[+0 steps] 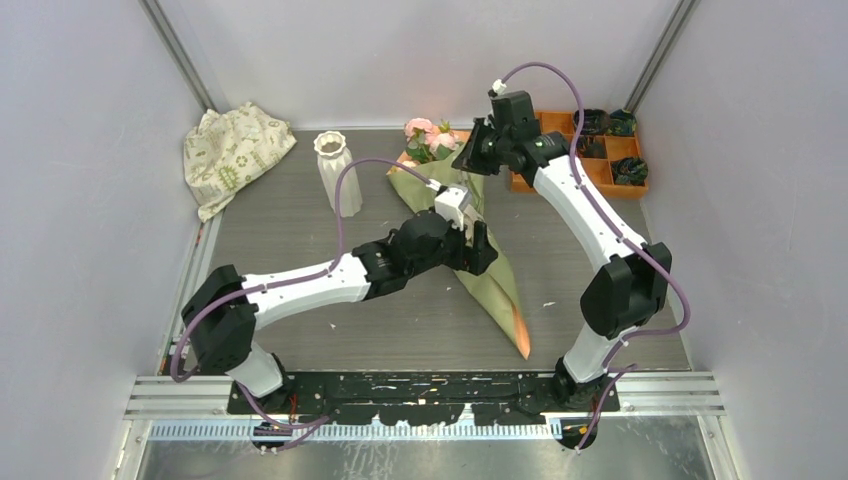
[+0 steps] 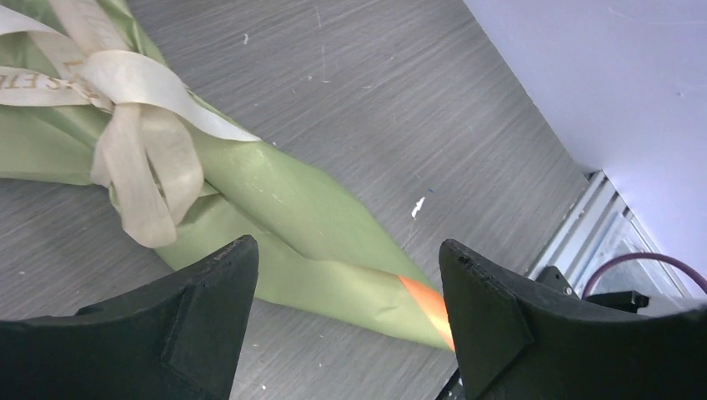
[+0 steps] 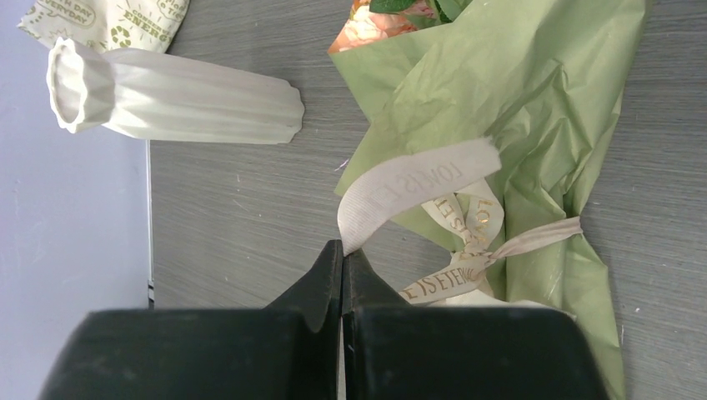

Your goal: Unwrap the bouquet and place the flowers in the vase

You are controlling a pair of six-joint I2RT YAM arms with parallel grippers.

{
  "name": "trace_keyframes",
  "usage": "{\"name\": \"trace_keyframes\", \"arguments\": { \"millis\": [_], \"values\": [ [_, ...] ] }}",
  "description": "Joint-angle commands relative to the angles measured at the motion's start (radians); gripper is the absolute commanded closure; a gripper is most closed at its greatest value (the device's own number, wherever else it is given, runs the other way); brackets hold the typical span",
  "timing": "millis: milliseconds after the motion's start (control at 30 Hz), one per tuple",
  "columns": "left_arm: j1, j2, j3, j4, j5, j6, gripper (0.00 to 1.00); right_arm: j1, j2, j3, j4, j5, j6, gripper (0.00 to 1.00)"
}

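Observation:
The bouquet [image 1: 495, 285], an olive-green paper cone with an orange lining, lies on the table, its pink flowers [image 1: 428, 135] toward the back. A cream ribbon bow [image 2: 133, 108] ties its middle. My right gripper [image 3: 343, 250] is shut on one ribbon tail [image 3: 417, 179], which arcs up from the knot; in the top view this gripper [image 1: 465, 158] is above the bouquet's wide end. My left gripper [image 2: 346, 258] is open, hovering over the cone's narrow lower half [image 2: 317, 250] with nothing between its fingers. The white ribbed vase [image 1: 335, 170] stands upright left of the bouquet.
A cream printed cloth bag [image 1: 235, 150] lies in the back left corner. An orange compartment tray [image 1: 600, 150] with dark items sits at the back right. White walls close three sides, and a metal rail [image 1: 430, 385] runs along the near edge.

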Motion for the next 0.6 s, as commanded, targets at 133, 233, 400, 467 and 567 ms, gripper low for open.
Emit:
{"name": "trace_keyframes", "arguments": {
  "millis": [133,233,400,467,567],
  "values": [
    [-0.009,0.036,0.023,0.024,-0.036,0.023,0.2,0.02,-0.045,0.065,0.004,-0.003,-0.033,0.99],
    [-0.01,0.07,0.028,0.033,-0.065,0.032,0.21,0.022,-0.053,0.074,-0.006,-0.003,-0.041,0.99],
    [-0.01,0.134,0.043,0.068,-0.111,0.06,0.2,0.035,-0.064,0.078,-0.01,-0.009,-0.047,0.99],
    [-0.009,0.158,0.064,0.072,-0.111,0.068,0.2,0.043,-0.065,0.081,-0.014,-0.009,-0.051,0.99],
    [-0.009,0.18,0.093,0.076,-0.111,0.07,0.2,0.05,-0.064,0.084,-0.016,-0.01,-0.054,0.99]
  ]
}}
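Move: The green wrapper's narrow stem part lies some 14 cm below the open left hand, about 4 cm ahead and 3 cm right. From that hand the ribbon knot is roughly 14 cm ahead and 2 cm left, and the orange paper tip about 9 cm back and 9 cm right. From the right hand, the ribbon knot lies about 2 cm ahead, 4 cm right and 16 cm below; the flowers are 12 cm ahead, 4 cm left, the vase 1 cm ahead, 21 cm left. Still pinching the ribbon's end, the right hand keeps it held up over the bouquet and eases only about 1 cm back and 1 cm left. Meanwhile the left hand, fingers staying wide open, drops about 7 cm towards the wrapper's stem part just below the bow, rolling some 10 degrees so its left side rises; no touch on the paper can be seen. ##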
